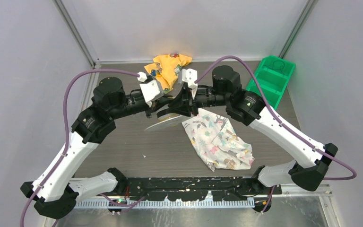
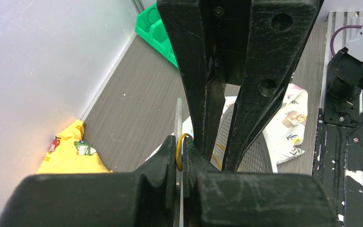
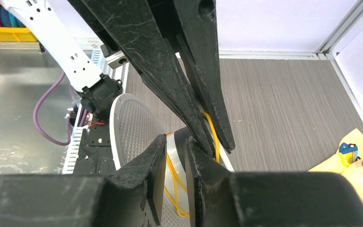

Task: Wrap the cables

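Observation:
A white spool (image 1: 163, 122) with perforated rims (image 3: 132, 127) is held tilted above the table's middle, and both grippers meet at it. The thin yellow cable (image 3: 172, 175) lies in loose turns round the spool's hub. My left gripper (image 2: 179, 142) is shut on the thin edge of one rim, and a loop of cable (image 2: 177, 153) is pinched there between its jaws. My right gripper (image 3: 176, 142) stands over the hub, open by a narrow gap. Hub and cable show through that gap, and nothing is gripped. The left fingers (image 3: 170, 71) cross just above the right ones.
A yellow printed cloth (image 1: 170, 66) lies at the back centre. A white patterned cloth (image 1: 220, 142) lies right of the spool. A green bin (image 1: 272, 78) stands at the back right. Grey walls close in on three sides.

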You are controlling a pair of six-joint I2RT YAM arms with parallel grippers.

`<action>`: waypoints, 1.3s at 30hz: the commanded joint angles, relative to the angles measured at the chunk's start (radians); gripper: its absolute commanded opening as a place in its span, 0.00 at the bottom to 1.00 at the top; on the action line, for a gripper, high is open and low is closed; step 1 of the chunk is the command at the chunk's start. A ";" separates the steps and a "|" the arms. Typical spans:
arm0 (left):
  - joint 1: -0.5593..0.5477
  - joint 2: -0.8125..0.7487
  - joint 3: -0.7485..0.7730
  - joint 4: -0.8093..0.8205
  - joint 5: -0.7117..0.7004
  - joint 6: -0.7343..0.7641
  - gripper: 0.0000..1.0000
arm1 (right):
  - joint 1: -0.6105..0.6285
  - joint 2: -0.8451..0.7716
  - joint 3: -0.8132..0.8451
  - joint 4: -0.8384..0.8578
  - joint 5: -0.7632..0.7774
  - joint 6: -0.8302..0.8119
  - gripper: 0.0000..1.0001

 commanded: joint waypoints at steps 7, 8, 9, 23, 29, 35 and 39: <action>-0.007 -0.009 0.013 0.107 -0.026 -0.015 0.00 | -0.014 -0.085 -0.043 0.061 0.123 0.015 0.29; -0.007 -0.007 0.003 0.113 -0.039 -0.014 0.00 | -0.015 -0.096 -0.046 0.062 0.139 0.017 0.31; -0.006 -0.005 -0.006 0.121 -0.052 -0.016 0.00 | -0.015 -0.108 -0.050 0.063 0.161 0.018 0.34; 0.303 0.050 -0.169 0.307 0.233 -0.301 0.00 | -0.049 -0.321 -0.251 0.130 0.653 0.047 0.86; 0.484 0.150 -0.248 0.468 0.500 -0.589 0.00 | -0.116 -0.347 -0.300 0.132 0.784 0.080 0.92; 0.605 0.332 -0.349 0.861 0.662 -1.083 0.00 | -0.218 -0.348 -0.316 0.135 0.720 0.145 0.92; 0.629 0.515 -0.378 1.177 0.778 -1.440 0.00 | -0.254 -0.342 -0.323 0.144 0.695 0.161 0.92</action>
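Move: The spool hangs by one flange from the left fingers, its middle about 5 cm back, 3 cm right and 8 cm below them, with the yellow cable caught at the pinch. From the right hand, empty and slightly open beside that pinch, the spool's middle lies some 2 cm back, 2 cm right and 7 cm below. On the table 40 cm below the left hand, the yellow cloth lies about 38 cm ahead and 1 cm left, the patterned cloth 5 cm ahead and 22 cm right. The right hand opens from a narrow gap to nearly full and backs away from the spool, about 17 cm to the right and, mostly later, some 11 cm forward, while it swings roughly 55 degrees clockwise. The left hand keeps its pinch on flange and cable, carries the spool forward about 15 cm, down 13 cm and somewhat left, and rolls it about its own finger line by some 60 degrees, top side going forward, to lay the spool over towards flat. ##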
